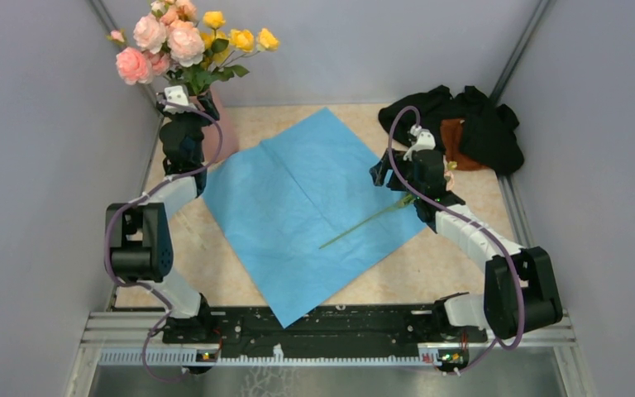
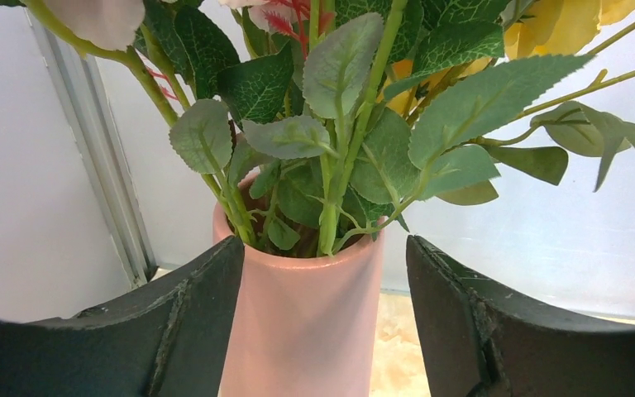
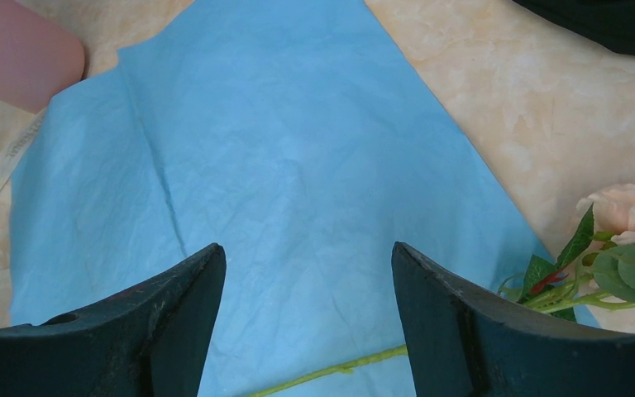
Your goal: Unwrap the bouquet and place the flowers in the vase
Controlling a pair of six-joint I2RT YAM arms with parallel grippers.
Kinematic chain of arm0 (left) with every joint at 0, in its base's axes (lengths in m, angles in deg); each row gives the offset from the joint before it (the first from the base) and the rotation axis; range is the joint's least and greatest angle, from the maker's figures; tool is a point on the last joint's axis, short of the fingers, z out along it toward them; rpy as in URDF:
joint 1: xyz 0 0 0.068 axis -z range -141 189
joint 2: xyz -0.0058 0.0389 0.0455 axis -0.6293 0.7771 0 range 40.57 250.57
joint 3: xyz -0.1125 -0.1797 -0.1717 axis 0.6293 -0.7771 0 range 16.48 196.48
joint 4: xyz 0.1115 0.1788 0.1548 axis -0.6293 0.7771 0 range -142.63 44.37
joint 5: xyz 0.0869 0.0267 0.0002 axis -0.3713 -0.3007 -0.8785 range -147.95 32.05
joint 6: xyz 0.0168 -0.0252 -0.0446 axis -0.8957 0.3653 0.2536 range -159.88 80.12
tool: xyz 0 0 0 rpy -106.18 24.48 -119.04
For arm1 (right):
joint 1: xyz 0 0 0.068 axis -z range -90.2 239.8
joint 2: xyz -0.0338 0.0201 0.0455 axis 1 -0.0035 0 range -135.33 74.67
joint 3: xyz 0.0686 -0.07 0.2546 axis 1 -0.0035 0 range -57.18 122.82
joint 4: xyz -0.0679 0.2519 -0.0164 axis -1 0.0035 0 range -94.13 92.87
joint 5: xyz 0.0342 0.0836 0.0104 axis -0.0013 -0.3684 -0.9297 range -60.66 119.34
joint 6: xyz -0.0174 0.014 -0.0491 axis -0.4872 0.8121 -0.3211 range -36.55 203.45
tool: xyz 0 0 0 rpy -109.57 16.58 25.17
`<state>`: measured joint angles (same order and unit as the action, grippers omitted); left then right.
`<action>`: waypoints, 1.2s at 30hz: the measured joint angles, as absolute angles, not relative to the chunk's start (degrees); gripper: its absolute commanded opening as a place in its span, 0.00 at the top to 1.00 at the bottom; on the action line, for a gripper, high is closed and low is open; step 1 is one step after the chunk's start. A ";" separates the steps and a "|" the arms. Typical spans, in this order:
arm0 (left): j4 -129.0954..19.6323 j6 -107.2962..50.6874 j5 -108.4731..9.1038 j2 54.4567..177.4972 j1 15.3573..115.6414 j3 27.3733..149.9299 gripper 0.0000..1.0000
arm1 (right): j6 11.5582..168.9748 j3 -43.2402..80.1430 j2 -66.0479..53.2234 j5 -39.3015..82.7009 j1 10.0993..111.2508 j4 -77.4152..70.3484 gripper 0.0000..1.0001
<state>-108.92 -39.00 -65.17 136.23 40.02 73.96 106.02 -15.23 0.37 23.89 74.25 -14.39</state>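
Observation:
The salmon-pink vase (image 1: 226, 126) stands at the back left with several pink and yellow flowers (image 1: 183, 41) in it. My left gripper (image 1: 202, 106) is open in front of the vase's upper part (image 2: 306, 322). Its left finger (image 2: 207, 314) and its right finger (image 2: 463, 322) are apart. The blue wrapping paper (image 1: 298, 198) lies spread flat. One peach rose (image 3: 628, 207) lies across the paper's right side, with its long green stem (image 1: 368, 221) on the paper. My right gripper (image 3: 307, 246) hangs open over the paper above that stem, holding nothing.
A black and brown cloth heap (image 1: 463, 124) lies at the back right. A cream ribbon strip (image 3: 4, 161) lies by the paper's left edge. Grey walls close in the left, back and right. The vase (image 3: 21, 54) shows ahead of the right gripper.

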 measured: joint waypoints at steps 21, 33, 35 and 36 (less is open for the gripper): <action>-91.65 -35.26 -48.58 125.93 40.82 77.19 0.24 | 105.36 -15.56 0.30 23.95 74.23 -12.88 0.23; -73.10 -43.81 -28.95 125.36 50.46 79.77 0.27 | 103.02 -10.03 0.82 31.19 72.55 -1.21 0.23; -68.77 -47.70 -25.50 127.68 54.03 81.56 0.28 | 103.16 -9.85 1.57 31.41 72.39 -0.16 0.23; -65.56 -50.15 -23.69 129.76 56.30 83.46 0.28 | 103.29 -9.85 2.20 31.47 72.26 0.65 0.23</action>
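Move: The last flower lies on the table, its middle about 42 cm to the left hand's right, 16 cm back and 30 cm below. The vase stands straight ahead of that hand, some 9 cm, its middle about 16 cm lower. From the right hand the flower is roughly 3 cm right, 1 cm back and 15 cm below; the blue paper's middle is about 13 cm left and 2 cm back, the black cloth about 21 cm right and 24 cm ahead. Sweeping right with growing speed, the left arm brings its already open, empty gripper about 24 cm across and 10 cm back, away from the vase and towards the flower. It first lifts some 4 cm, then dips about 8 cm, turning clockwise nearly 60 degrees and tipping down. The open right hand barely shifts back and right above the stem. ##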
